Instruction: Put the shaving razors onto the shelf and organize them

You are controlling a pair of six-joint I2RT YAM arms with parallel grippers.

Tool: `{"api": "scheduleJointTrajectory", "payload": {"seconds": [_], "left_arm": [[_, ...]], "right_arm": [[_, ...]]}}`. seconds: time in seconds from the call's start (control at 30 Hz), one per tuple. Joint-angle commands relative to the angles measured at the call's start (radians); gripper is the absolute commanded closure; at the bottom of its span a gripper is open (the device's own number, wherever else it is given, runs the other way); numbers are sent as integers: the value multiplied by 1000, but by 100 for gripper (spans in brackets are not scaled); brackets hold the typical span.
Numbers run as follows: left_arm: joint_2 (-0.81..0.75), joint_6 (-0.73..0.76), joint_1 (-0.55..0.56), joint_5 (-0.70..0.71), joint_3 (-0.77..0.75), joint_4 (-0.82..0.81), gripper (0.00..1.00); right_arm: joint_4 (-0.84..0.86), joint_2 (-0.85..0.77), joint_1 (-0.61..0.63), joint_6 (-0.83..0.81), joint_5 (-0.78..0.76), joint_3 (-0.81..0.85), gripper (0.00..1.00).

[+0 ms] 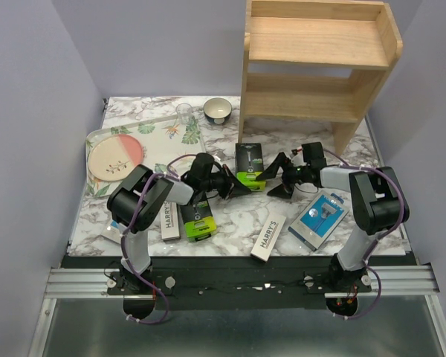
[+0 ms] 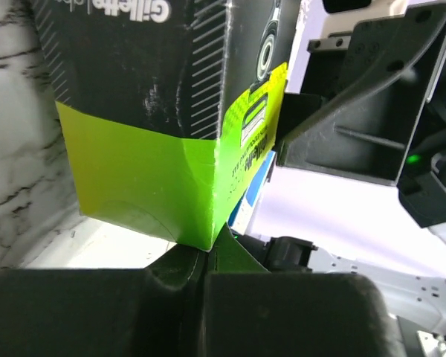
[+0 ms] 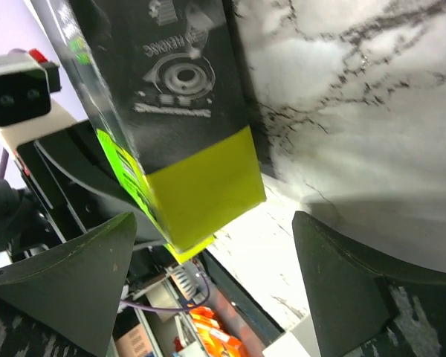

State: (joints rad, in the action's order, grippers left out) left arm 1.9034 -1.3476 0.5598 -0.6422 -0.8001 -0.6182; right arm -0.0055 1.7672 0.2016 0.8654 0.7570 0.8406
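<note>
One black shaving razor box with a lime-green end lies mid-table between my two grippers. My left gripper is shut, its fingertips meeting right at the box's green corner; whether they pinch an edge I cannot tell. My right gripper is open, and its two fingers straddle the box's green end without touching it. A second black-and-green box, two white HARRY'S boxes and a blue-and-white pack lie near the front. The wooden shelf stands at the back right with nothing on it.
A floral tray at the back left holds a pink plate. A small bowl and a clear glass stand left of the shelf. Walls close in on both sides of the table.
</note>
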Motion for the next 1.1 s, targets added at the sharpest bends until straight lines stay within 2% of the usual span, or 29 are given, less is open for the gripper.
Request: {"api": "scheduleJointTrajectory", "payload": {"seconds": [0.0,0.2,0.4,0.5,0.53,0.6,0.63,0.67,0.73,0.87,1.0,1.03,1.07], "left_arm": [[-46,33,-18,30,-42,-58,100],[-56,54,-6,24,-56,-48,100],[-60,67,0,21,-74,-35,100],[-64,71,0,21,-76,-38,100],[-64,73,0,21,-79,-34,100],[-69,96,-4,15,-82,-15,100],[-76,108,-9,0,-85,-6,85],[-82,151,-12,-13,-91,20,75],[-110,203,-27,-66,-97,43,61],[-236,410,-41,-170,-96,202,52],[-355,594,-57,-250,-85,330,51],[-374,695,-81,-272,-118,365,51],[-372,741,-93,-301,-146,482,50]], "right_arm": [[85,32,5,55,21,18,5],[188,97,21,135,74,72,5],[219,130,55,185,116,120,5],[208,107,56,179,116,98,11],[205,97,58,160,114,89,22],[188,55,56,123,105,65,32],[184,40,55,97,102,55,40],[182,20,55,83,100,45,43],[151,-41,53,10,100,34,48],[69,-159,35,-124,140,38,53],[-135,-271,9,-310,221,113,57],[-184,-287,2,-392,234,133,57],[-235,-320,-2,-431,242,178,57]]}}
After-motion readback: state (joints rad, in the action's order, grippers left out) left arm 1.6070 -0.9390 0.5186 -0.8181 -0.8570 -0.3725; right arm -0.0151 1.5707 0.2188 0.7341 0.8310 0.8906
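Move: The black-and-green razor box lies some 5 cm ahead and 6 cm to the left of the open right hand, its middle about level with the fingers. From the shut left hand, whose fingertips are at its near green end, that middle is about 7 cm ahead and 1 cm right. The HARRY'S box lies 15 cm back and 1 cm left of the right hand, the blue pack 11 cm back and 15 cm right, both about 4 cm lower. The razor box's green end is taken by the right hand, which slides about 3 cm forward and 2.5 cm left with fingers wide, closes them on its two sides, then lifts some 8 cm, easing back a little as the wrist turns about 20 degrees. The left hand stays shut at that end, creeping up 2 cm, then opens halfway and rises to about 9 cm in all, drawing slightly back and left. ##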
